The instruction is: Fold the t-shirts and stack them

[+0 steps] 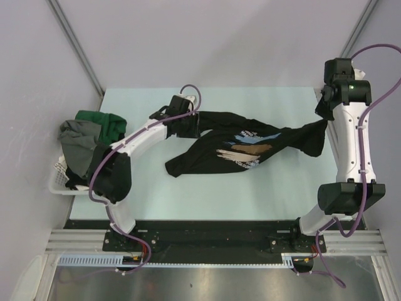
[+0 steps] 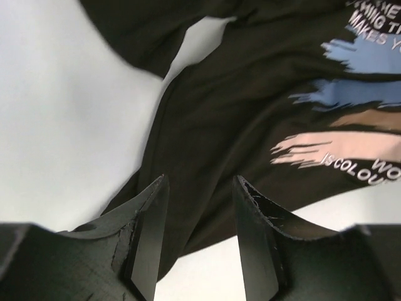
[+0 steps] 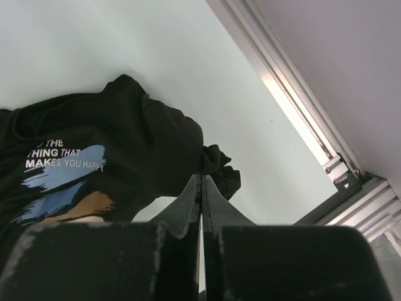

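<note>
A black t-shirt (image 1: 232, 147) with a blue, brown and white chest print lies crumpled and stretched across the middle of the pale table. My right gripper (image 1: 324, 114) is shut on a bunched end of this shirt (image 3: 125, 144), and in the right wrist view the cloth wads at my gripper's (image 3: 202, 177) closed tips. My left gripper (image 1: 191, 127) hovers over the shirt's left part. Its jaws (image 2: 201, 182) stand open with nothing between them, the shirt (image 2: 250, 113) lying beyond. More t-shirts, a dark green one (image 1: 105, 123) and a grey one (image 1: 78, 141), are piled at the left.
A white slatted basket (image 1: 57, 180) holding the piled shirts sits at the table's left edge, partly under my left arm. An aluminium frame rail (image 3: 301, 119) runs along the table's right side. The arms' base rail (image 1: 207, 241) lines the near edge.
</note>
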Robot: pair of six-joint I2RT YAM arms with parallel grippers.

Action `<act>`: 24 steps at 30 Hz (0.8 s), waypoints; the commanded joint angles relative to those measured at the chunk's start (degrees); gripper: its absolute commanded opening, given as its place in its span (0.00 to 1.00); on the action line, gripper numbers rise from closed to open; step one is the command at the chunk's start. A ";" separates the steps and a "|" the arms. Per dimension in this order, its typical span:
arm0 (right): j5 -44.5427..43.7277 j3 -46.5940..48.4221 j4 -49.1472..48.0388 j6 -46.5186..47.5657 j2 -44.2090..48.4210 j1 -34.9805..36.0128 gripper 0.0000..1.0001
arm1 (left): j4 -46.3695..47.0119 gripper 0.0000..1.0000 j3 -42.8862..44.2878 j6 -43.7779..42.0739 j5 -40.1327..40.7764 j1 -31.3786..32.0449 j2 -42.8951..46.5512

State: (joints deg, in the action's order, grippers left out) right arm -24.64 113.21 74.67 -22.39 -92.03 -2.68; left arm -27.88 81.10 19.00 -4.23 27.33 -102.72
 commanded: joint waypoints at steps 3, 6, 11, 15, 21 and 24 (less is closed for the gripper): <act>-4.19 3.17 7.94 -1.78 0.80 -0.66 0.00 | 3.00 0.50 9.50 -0.28 -1.57 2.28 -6.08; -2.87 -0.61 6.98 -1.43 1.67 -0.75 0.00 | 3.97 0.50 16.43 -0.11 -1.66 3.42 -10.81; -0.23 -5.18 6.18 -0.64 1.24 -0.93 0.00 | 2.22 0.51 27.87 -0.11 -2.10 5.71 -19.61; 0.56 -7.91 6.27 0.42 0.45 -1.01 0.00 | -0.24 0.51 35.16 0.59 -2.63 6.42 -25.33; 1.18 -6.60 3.20 2.00 -1.92 -1.63 0.00 | 0.28 0.51 23.71 -1.34 -0.70 6.77 -18.85; 1.88 -3.88 2.50 2.09 -3.94 -1.72 0.00 | -1.47 0.51 16.30 -2.83 1.85 6.68 -13.14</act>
State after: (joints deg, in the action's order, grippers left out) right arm -23.40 105.34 77.45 -21.28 -94.15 -3.92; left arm -27.09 104.66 18.68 -5.15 34.17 -124.55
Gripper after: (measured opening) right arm 0.009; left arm 0.510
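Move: The black stretch of t-shirt left of its print lies about 10 cm right, 4 cm ahead and 10 cm below the left gripper. From that gripper, the blue stripes are some 31 cm right and 6 ahead, the far-left sleeve 10 right and 15 ahead. The right gripper already holds the shirt's right end up; the table spot for it is about 28 cm below, 3 back, with the printed blue stripes 28 cm left and 10 ahead. Bring the left gripper, half open, about 12 cm right and 8 cm forward over the black cloth towards the print, then curl it back about 3 cm while sinking some 4 cm. Meanwhile keep the t-shirt's right end pinched in the right gripper and, after a tiny lift, lower it about 6 cm and draw it slightly back, tipping the fingers steeper. ##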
